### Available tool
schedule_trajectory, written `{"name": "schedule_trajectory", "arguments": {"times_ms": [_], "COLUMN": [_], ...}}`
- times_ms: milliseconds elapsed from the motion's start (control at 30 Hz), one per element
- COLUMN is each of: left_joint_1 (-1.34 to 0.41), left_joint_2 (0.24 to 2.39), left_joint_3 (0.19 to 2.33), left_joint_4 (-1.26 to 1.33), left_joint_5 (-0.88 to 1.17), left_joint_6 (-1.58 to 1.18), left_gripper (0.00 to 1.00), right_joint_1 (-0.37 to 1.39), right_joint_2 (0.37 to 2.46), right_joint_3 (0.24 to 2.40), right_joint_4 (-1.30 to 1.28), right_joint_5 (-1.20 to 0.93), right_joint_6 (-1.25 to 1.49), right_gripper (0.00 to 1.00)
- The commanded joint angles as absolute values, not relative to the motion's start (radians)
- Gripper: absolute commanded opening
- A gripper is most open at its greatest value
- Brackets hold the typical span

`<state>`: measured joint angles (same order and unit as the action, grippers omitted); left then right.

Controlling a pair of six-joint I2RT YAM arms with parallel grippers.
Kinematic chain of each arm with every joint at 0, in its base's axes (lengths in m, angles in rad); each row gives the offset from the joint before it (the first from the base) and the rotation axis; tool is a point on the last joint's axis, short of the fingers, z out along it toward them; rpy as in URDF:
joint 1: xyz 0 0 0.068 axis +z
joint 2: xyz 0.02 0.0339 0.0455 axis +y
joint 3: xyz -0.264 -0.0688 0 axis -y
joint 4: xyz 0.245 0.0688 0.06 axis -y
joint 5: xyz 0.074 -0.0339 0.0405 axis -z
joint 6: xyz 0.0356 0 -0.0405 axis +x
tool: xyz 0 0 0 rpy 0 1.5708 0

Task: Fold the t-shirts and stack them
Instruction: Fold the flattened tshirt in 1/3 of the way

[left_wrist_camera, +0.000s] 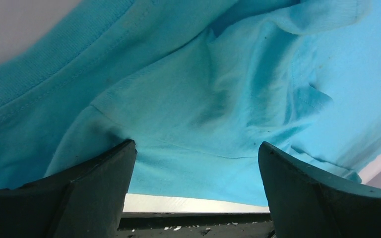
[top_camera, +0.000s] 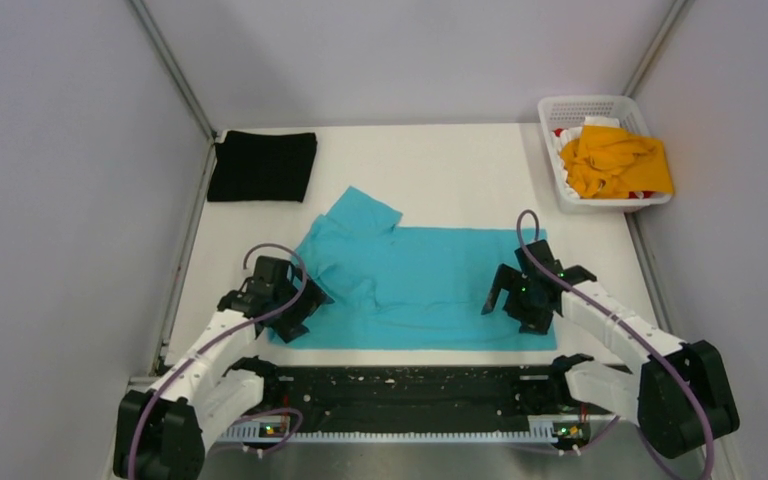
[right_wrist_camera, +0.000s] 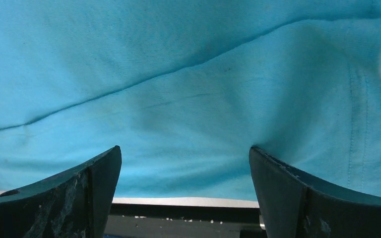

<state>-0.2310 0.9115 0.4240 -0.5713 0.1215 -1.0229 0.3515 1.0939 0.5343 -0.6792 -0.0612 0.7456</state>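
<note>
The turquoise-blue t-shirt (top_camera: 415, 280) lies spread on the white table, its left side bunched and one sleeve pointing up-left. It fills the left wrist view (left_wrist_camera: 203, 89) and the right wrist view (right_wrist_camera: 188, 79). My left gripper (top_camera: 298, 308) is open, fingertips pressed down on the shirt's near left part. My right gripper (top_camera: 520, 298) is open, fingertips on the shirt's near right part. The black t-shirt (top_camera: 262, 165) lies folded at the far left. The orange-yellow t-shirt (top_camera: 615, 160) lies crumpled in the basket.
A white lattice basket (top_camera: 560, 108) stands at the far right corner. Grey walls close in the table on three sides. A black strip (top_camera: 410, 390) runs along the near edge between the arm bases.
</note>
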Motion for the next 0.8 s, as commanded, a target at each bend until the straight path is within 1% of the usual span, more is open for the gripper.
{"name": "schedule_trajectory", "arguments": {"times_ms": [0, 100, 233, 333, 433, 500, 633, 700, 767], "left_joint_1": [-0.232, -0.232, -0.232, -0.232, -0.232, -0.231, -0.232, -0.231, -0.233], "left_joint_2": [0.885, 0.859, 0.828, 0.837, 0.875, 0.918, 1.05, 1.153, 1.289], "left_joint_3": [0.432, 0.433, 0.45, 0.516, 0.621, 0.704, 0.86, 0.971, 1.102], "left_joint_4": [-0.777, -0.821, -0.807, -0.776, -0.743, -0.735, -0.616, -0.561, -0.56], "left_joint_5": [0.015, 0.024, 0.024, 0.013, 0.01, -0.039, -0.034, -0.007, -0.017], "left_joint_6": [-1.048, -1.062, -1.058, -1.04, -0.979, -0.934, -0.82, -0.755, -0.688], "left_gripper": [0.99, 0.99, 0.99, 0.99, 0.99, 0.99, 0.99, 0.99, 0.99], "right_joint_1": [0.365, 0.364, 0.365, 0.364, 0.363, 0.362, 0.355, 0.34, 0.315], "right_joint_2": [1.058, 1.029, 0.995, 0.975, 0.946, 0.935, 0.947, 0.971, 1.007], "right_joint_3": [0.509, 0.546, 0.611, 0.665, 0.705, 0.728, 0.768, 0.788, 0.807], "right_joint_4": [-0.78, -0.761, -0.701, -0.666, -0.611, -0.579, -0.542, -0.521, -0.519], "right_joint_5": [-0.034, -0.012, -0.003, -0.003, 0.071, 0.123, 0.237, 0.257, 0.259], "right_joint_6": [0.785, 0.776, 0.75, 0.727, 0.702, 0.69, 0.669, 0.646, 0.636], "right_gripper": [0.99, 0.99, 0.99, 0.99, 0.99, 0.99, 0.99, 0.99, 0.99]}}
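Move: The turquoise t-shirt lies flat under both open hands, just below the fingertips. Its middle is about 8 cm ahead and 26 cm right of the left hand, and about 8 cm ahead and 24 cm left of the right. A crumpled fold sits about 8 cm ahead and 9 cm right of the left hand; the far sleeve is some 28 cm ahead and 12 cm right of that hand. The shirt's far right corner lies about 22 cm ahead and 8 cm right of the right hand. The t-shirt is first dragged the last bit towards the robot under both hands' open fingertips, the left going back about 3 cm and slightly left, the right only 1 cm. Then both come free and sweep up and forward over the cloth, ending some 10 cm higher, towards its far side; the right's fingers swing forward about 30 degrees, the left's roughly half that, all staying wide open. ##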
